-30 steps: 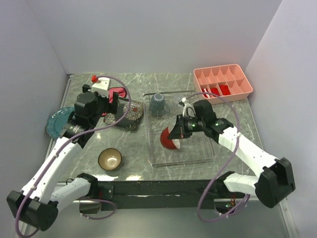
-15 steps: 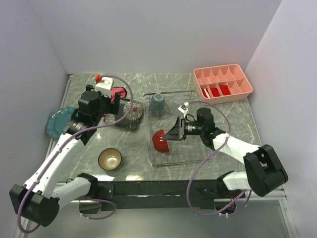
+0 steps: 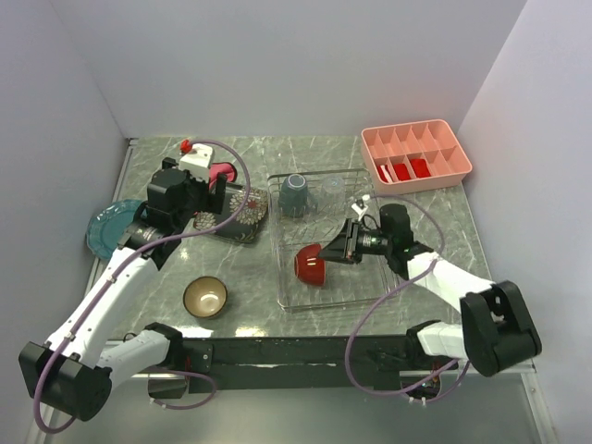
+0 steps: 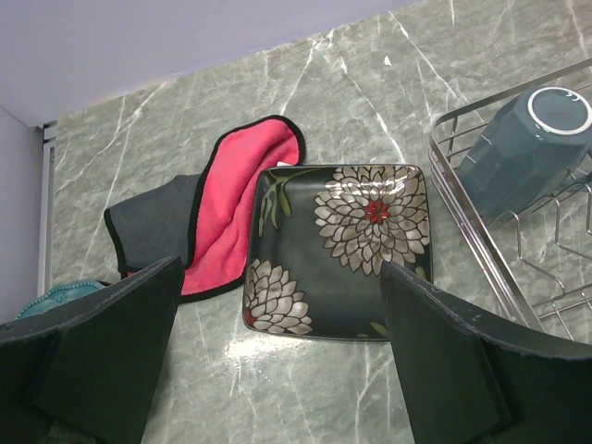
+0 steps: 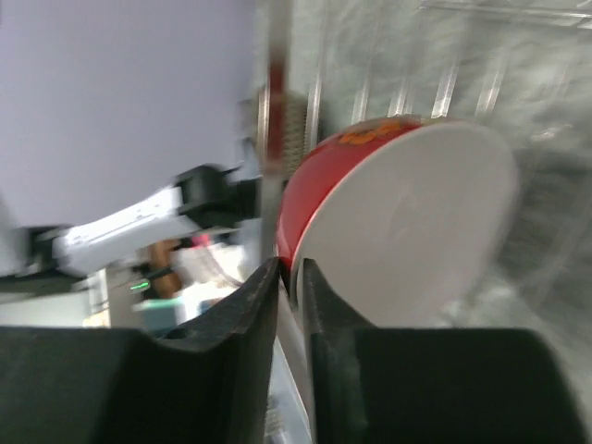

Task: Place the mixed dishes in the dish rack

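The red bowl (image 3: 310, 264) rests tipped on its side inside the silver wire dish rack (image 3: 281, 289). My right gripper (image 3: 333, 253) is starting to open around the bowl's rim, one finger outside and one against the white inside (image 5: 407, 213); this wrist view is blurred. A grey-blue mug (image 3: 295, 192) stands upside down at the rack's back. My left gripper (image 3: 216, 196) hovers open above the square flowered plate (image 4: 342, 250), nothing between its fingers. The round blue plate (image 3: 106, 228) lies far left. The dark cream-lined bowl (image 3: 205, 297) sits near the front.
A red-pink cloth (image 4: 236, 208) on a grey cloth lies just behind the square plate. A pink compartment tray (image 3: 416, 155) stands at the back right. Walls close in the table on three sides.
My right arm has dropped a little and turned the red bowl in the rack. My left gripper has stayed over the square plate.
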`<state>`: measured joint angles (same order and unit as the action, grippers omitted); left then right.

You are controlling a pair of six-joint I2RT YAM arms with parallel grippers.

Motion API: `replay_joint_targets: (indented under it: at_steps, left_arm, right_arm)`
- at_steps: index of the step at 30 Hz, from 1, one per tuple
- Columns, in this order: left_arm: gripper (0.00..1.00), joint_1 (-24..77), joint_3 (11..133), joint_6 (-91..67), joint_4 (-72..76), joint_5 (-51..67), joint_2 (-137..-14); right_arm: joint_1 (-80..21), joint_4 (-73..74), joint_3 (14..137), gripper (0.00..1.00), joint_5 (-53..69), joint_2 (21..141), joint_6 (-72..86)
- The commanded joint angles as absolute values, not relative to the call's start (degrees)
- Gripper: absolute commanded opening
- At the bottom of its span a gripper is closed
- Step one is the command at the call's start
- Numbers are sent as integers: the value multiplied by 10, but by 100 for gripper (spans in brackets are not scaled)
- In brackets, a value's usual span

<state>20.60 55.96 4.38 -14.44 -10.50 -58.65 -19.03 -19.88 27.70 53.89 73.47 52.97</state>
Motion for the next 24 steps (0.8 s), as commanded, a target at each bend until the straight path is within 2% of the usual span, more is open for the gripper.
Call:
replay_joint_targets:
  at_steps: [1,6,9,14,19,24]
  left_arm:
    - [93,204,562,40,-113,-90,-567]
    - [93,204,541,48,-91,-95,-548]
    - [94,204,538,47,-85,-96,-540]
    - [94,204,517,62,-69,-94,-519]
    - [94,204,512,58,-88,-93,-507]
    - [95,204,512,81,-91,-107,-507]
  right_arm:
    - [-178,57,378,28,438,670,330]
    - [-178,275,490,41,234,634,158]
    - [-178,327,537,44,190,626,121]
    - [-187,293,547,44,247,593,95]
    - [-274,272,573,47,254,598,51]
    - [-379,307,606,49,238,647,-138]
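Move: The red bowl stands tilted in the rack, its rim at my right fingertips and its middle roughly 3 cm left, 2 cm back and 5 cm below that hand. The upturned blue mug is about 16 cm ahead and 7 cm left of my right hand, the clear glass some 16 cm ahead and 4 cm right, both a little lower. From my empty left hand the bowl is around 14 cm back, 24 cm right and 18 cm down. I let go of the bowl's rim, my right fingers opening on to about half, and pull that hand up, rightward and forward about 7 cm each way. Still rising slightly, I then swing it left and back, to end only some 7 cm above where it began. Meanwhile the wrist rolls about 50 degrees and the fingertips tip further down. ##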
